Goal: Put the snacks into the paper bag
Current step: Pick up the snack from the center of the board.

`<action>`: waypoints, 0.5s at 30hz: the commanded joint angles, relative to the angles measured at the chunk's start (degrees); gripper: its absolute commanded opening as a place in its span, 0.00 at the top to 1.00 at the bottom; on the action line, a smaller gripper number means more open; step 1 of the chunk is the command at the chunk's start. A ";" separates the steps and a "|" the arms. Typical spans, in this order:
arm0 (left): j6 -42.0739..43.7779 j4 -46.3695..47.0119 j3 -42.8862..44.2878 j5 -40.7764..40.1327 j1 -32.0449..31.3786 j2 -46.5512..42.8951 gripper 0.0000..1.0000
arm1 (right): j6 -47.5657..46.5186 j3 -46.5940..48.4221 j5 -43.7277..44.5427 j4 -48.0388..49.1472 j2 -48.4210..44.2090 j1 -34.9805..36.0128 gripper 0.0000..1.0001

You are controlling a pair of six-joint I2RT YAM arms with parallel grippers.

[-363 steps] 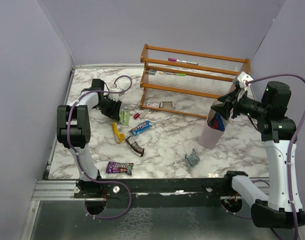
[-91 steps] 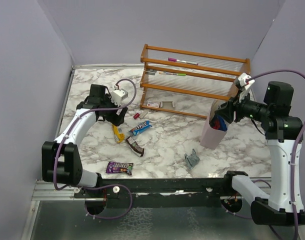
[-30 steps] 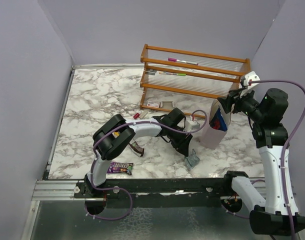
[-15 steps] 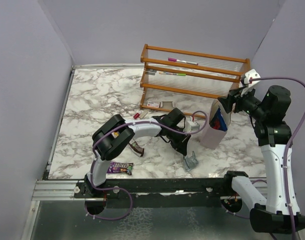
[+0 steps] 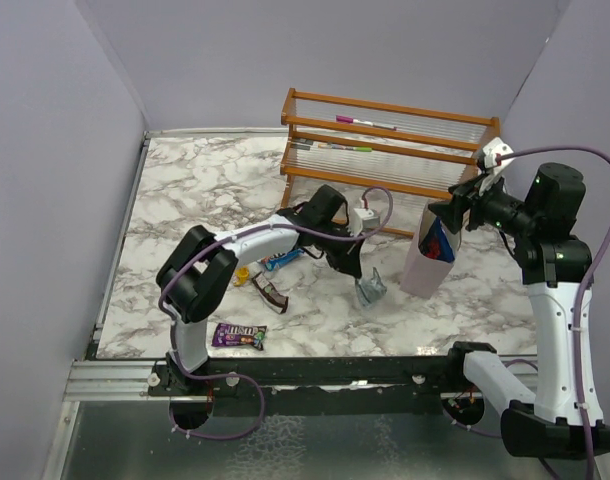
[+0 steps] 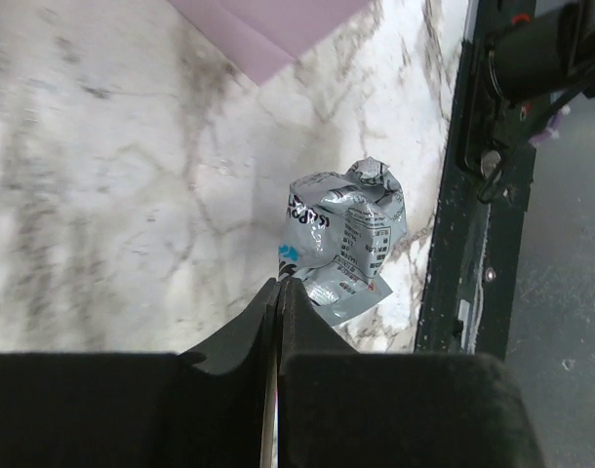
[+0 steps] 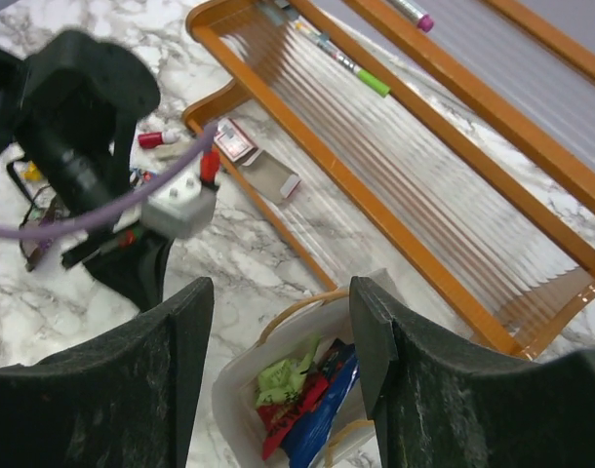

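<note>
My left gripper (image 5: 359,273) is shut on a crumpled grey-teal snack (image 5: 371,288), pinching its edge; the packet (image 6: 342,242) hangs off the closed fingertips (image 6: 278,284) above the marble. The pale paper bag (image 5: 423,264) stands just right of it, with green, red and blue snacks (image 7: 307,395) inside. My right gripper (image 7: 280,288) is open, its fingers straddling the bag's mouth (image 7: 234,375) from above. On the table lie a purple snack (image 5: 238,335), a dark brown one (image 5: 270,293), a yellow one (image 5: 242,275) and a blue-white one (image 5: 282,258), partly behind my left arm.
A wooden rack (image 5: 385,150) with clear shelves stands at the back. A flat white card (image 5: 307,209) lies on its bottom shelf and a tiny red piece (image 5: 272,231) lies in front of the rack. The black base rail (image 6: 483,195) runs along the near table edge.
My left gripper has closed on the grey-teal snack and lifted it up and away from the near edge. The right gripper has stayed over the bag.
</note>
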 commanded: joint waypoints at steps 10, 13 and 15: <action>2.86 -1.79 8.41 -0.68 7.88 -10.48 1.00 | -6.49 3.92 -16.49 -9.54 1.26 -0.30 0.41; 2.12 -2.03 10.76 -1.74 7.89 -10.97 1.00 | -6.86 5.48 -19.14 -9.96 2.26 -0.28 0.41; 1.28 -1.59 12.41 -2.40 7.90 -13.20 1.00 | -6.76 5.99 -21.12 -10.19 3.19 -0.24 0.41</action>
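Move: The left hand already holds the silver snack, with the paper bag's middle about 14 cm to its right, 3 cm ahead and 4 cm higher. From the left hand, the blue snack lies some 18 cm left and 6 cm ahead, the grey carton about 18 cm ahead and 6 cm left, both 5 cm below. From the right hand, the silver snack is roughly 13 cm left, 6 cm back and 25 cm below; the bag's middle is nearly beneath, about 20 cm down. Up and forward, the left hand carries the pinched silver snack some 12 cm higher and 7 cm farther out, drifting a little left, its fingers kept shut. The forward part slows as the rise goes on, and the wrist turns about 20 degrees. Meanwhile the open right hand eases back and left, about 4 cm in all, above the paper bag, swinging some 15 degrees counter-clockwise towards the snack. ##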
